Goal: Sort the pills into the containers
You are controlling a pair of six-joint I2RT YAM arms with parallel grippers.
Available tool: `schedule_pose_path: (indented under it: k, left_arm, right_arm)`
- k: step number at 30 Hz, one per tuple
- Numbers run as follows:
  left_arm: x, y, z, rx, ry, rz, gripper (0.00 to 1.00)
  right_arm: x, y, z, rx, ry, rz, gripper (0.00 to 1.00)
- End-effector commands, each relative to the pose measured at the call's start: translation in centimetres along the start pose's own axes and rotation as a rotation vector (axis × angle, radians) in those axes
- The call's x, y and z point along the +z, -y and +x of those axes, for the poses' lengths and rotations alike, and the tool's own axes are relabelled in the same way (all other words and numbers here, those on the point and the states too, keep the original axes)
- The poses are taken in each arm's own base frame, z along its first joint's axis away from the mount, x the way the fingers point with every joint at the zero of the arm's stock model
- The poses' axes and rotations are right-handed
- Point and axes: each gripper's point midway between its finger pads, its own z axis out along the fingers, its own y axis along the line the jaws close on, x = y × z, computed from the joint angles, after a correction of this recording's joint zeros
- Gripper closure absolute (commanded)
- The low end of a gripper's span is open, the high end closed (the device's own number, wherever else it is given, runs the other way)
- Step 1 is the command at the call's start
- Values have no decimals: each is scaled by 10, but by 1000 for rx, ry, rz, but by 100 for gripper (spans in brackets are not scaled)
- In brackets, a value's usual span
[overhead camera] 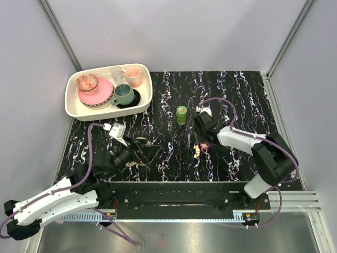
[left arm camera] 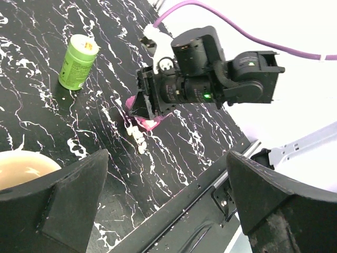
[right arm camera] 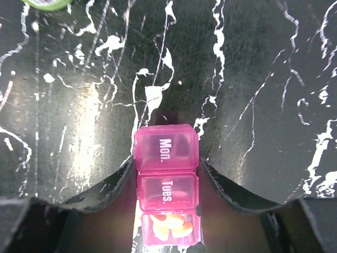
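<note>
The magenta pill box (right arm camera: 167,158) lies on the black tabletop between my right gripper's (right arm camera: 167,167) fingers, which press on both of its long sides. Its "Mon." and "Tues." lids are down. The compartment beyond them is open and holds cream-orange pills (right arm camera: 171,225). From above, the right gripper (overhead camera: 202,139) stands over the box (overhead camera: 202,146), with a few loose pills (overhead camera: 196,152) beside it. These pills (left arm camera: 138,139) lie in a short row on the table. The green bottle (overhead camera: 181,114) stands upright behind. My left gripper (left arm camera: 168,197) is open and holds nothing.
A white tray (overhead camera: 145,103) at the back left holds a pink plate, cups and a glass. A beige round rim (left arm camera: 21,168) shows at the lower left of the left wrist view. The table's black front rail (overhead camera: 174,192) runs along the near edge.
</note>
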Motion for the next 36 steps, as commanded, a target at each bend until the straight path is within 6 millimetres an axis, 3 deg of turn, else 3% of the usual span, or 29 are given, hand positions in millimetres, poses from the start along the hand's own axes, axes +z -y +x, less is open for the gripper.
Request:
schedule_pose_path:
  k: [1,10,18,21,22,23,25,27,36]
  left_arm:
    - [-3,-10,-10,-85,50,-72,1]
    - [-2,-20,-15,-118,27,-185,1]
    - [9,2,-36,-123,-1,-125,1]
    - [16,7,-49,-154,-4,-60,1]
    - [18,-2,-57,-169,18,-74,1]
    - [20,4,-52,-179,-28,-21,1]
    - [23,1,-62,-201,-5,5,1]
    - [26,11,-64,-213,-13,78,1]
    - [34,33,-45,-328,-78,284,1]
  right_arm:
    - [-36,0,-49,6,121,-12,70]
    - [-89,-19,-74,-56,172,-175,76]
    - [-152,-44,-90,-164,259,-290,80]
    - [-173,-65,-90,-236,272,-319,80]
    - [-179,-72,-85,-250,261,-337,80]
    - [-182,-75,-85,-253,259,-347,80]
    - [-193,-84,-85,-264,262,-376,80]
    - [-208,-95,-84,-282,269,-430,80]
    - [-268,-128,-66,-434,291,-656,80]
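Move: The pink pill box, already pinched in the right gripper just over the table, lies roughly 14 cm ahead of the left hand, 22 cm to its right and 23 cm below. From the right hand, the open left gripper is thus about 14 cm back, 22 cm left and 23 cm up. The green container stands some 12 cm ahead and 9 cm left of the right hand, near its height; loose pills lie 4 cm back, 2 cm left and 2 cm below. The pill box, kept pinched in the right fingers, is carried some 21 cm up, first almost straight, then also back and left about 10 cm each, towards the left gripper, the hand turning some 35 degrees counter-clockwise. The left hand dips slightly, then goes about 5 cm forward and a little up, tipping down and rolling its left side lower, fingers still wide open and not on the box. ##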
